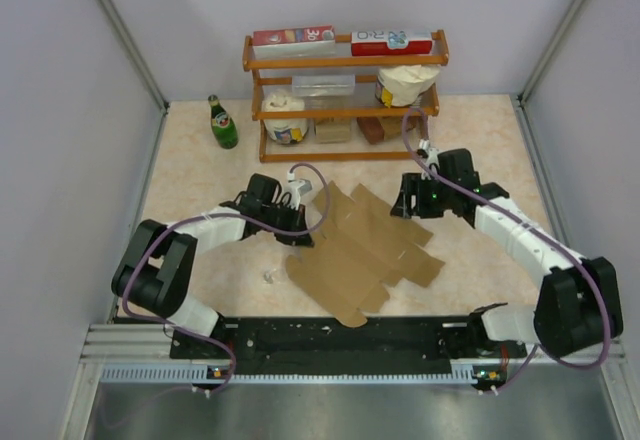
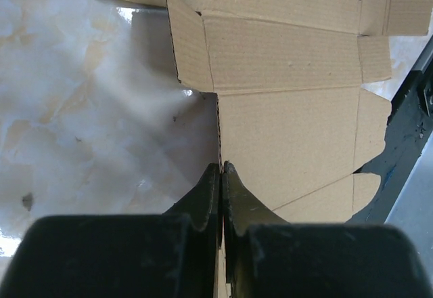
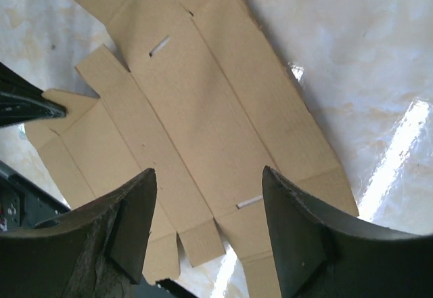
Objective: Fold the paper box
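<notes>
The paper box [image 1: 360,250] is a flat kraft-brown die-cut sheet with flaps and slots, lying on the marble-patterned table between the two arms. My left gripper [image 1: 308,218] is at the sheet's left edge. In the left wrist view its fingertips [image 2: 221,167] are pressed together on that edge of the cardboard [image 2: 291,129], with a sliver of board between them. My right gripper [image 1: 412,208] hovers over the sheet's far right part. In the right wrist view it [image 3: 208,176] stands open above the cardboard [image 3: 203,108], with nothing between its fingers [image 3: 135,223].
A wooden shelf [image 1: 345,95] with red-and-white cartons, tubs and blocks stands at the back. A green bottle [image 1: 222,123] is to its left. The black mounting rail [image 1: 340,335] runs along the near edge. Grey walls close in both sides.
</notes>
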Available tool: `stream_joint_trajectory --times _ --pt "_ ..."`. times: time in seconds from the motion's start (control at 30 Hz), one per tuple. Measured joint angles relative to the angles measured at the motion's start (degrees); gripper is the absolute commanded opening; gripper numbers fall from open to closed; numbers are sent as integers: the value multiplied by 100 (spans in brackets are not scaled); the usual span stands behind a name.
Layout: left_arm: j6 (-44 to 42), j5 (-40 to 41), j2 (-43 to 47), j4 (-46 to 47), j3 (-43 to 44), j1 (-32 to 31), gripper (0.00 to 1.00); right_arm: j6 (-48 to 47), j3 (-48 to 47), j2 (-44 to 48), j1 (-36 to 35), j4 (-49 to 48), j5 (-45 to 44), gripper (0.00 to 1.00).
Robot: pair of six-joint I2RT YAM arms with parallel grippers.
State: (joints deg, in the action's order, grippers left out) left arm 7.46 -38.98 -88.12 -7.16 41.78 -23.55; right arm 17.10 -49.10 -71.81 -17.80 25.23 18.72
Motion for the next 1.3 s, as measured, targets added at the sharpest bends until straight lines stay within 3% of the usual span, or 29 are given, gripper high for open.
stream_joint_trajectory --times 0.4,0.67,1.3 --pt "229 433 -94 -111 -66 -2 4 -470 -911 -1757 125 -87 131 65" --pt "361 535 -232 -103 -20 -2 5 -662 -1106 -2288 330 -129 162 65" --pt "446 538 -334 -109 63 -7 4 -758 -1325 -3222 562 -299 1399 64"
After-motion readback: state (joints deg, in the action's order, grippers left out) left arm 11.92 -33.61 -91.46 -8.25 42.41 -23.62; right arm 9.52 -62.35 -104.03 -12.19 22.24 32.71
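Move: The box's far-right edge lies about 6 cm ahead of the open right gripper, some 1 cm to its left and 10 cm below it. The near-right flap is about 8 cm back from that gripper and 6 cm to its right, 11 cm lower. The left gripper already pinches the box's left edge right at its tips; from this gripper, the far-right edge is some 8 cm ahead, 21 cm right and 3 cm down. Bring the right gripper down about 8 cm and forward some 6 cm onto the box's far-right edge, fingers staying wide open to straddle it. Drift slightly right midway, then back left, tipping the fingers steeper by about 15 degrees. Keep the left pinch and lower it about 2 cm early on with a small wrist turn, then hold still. ##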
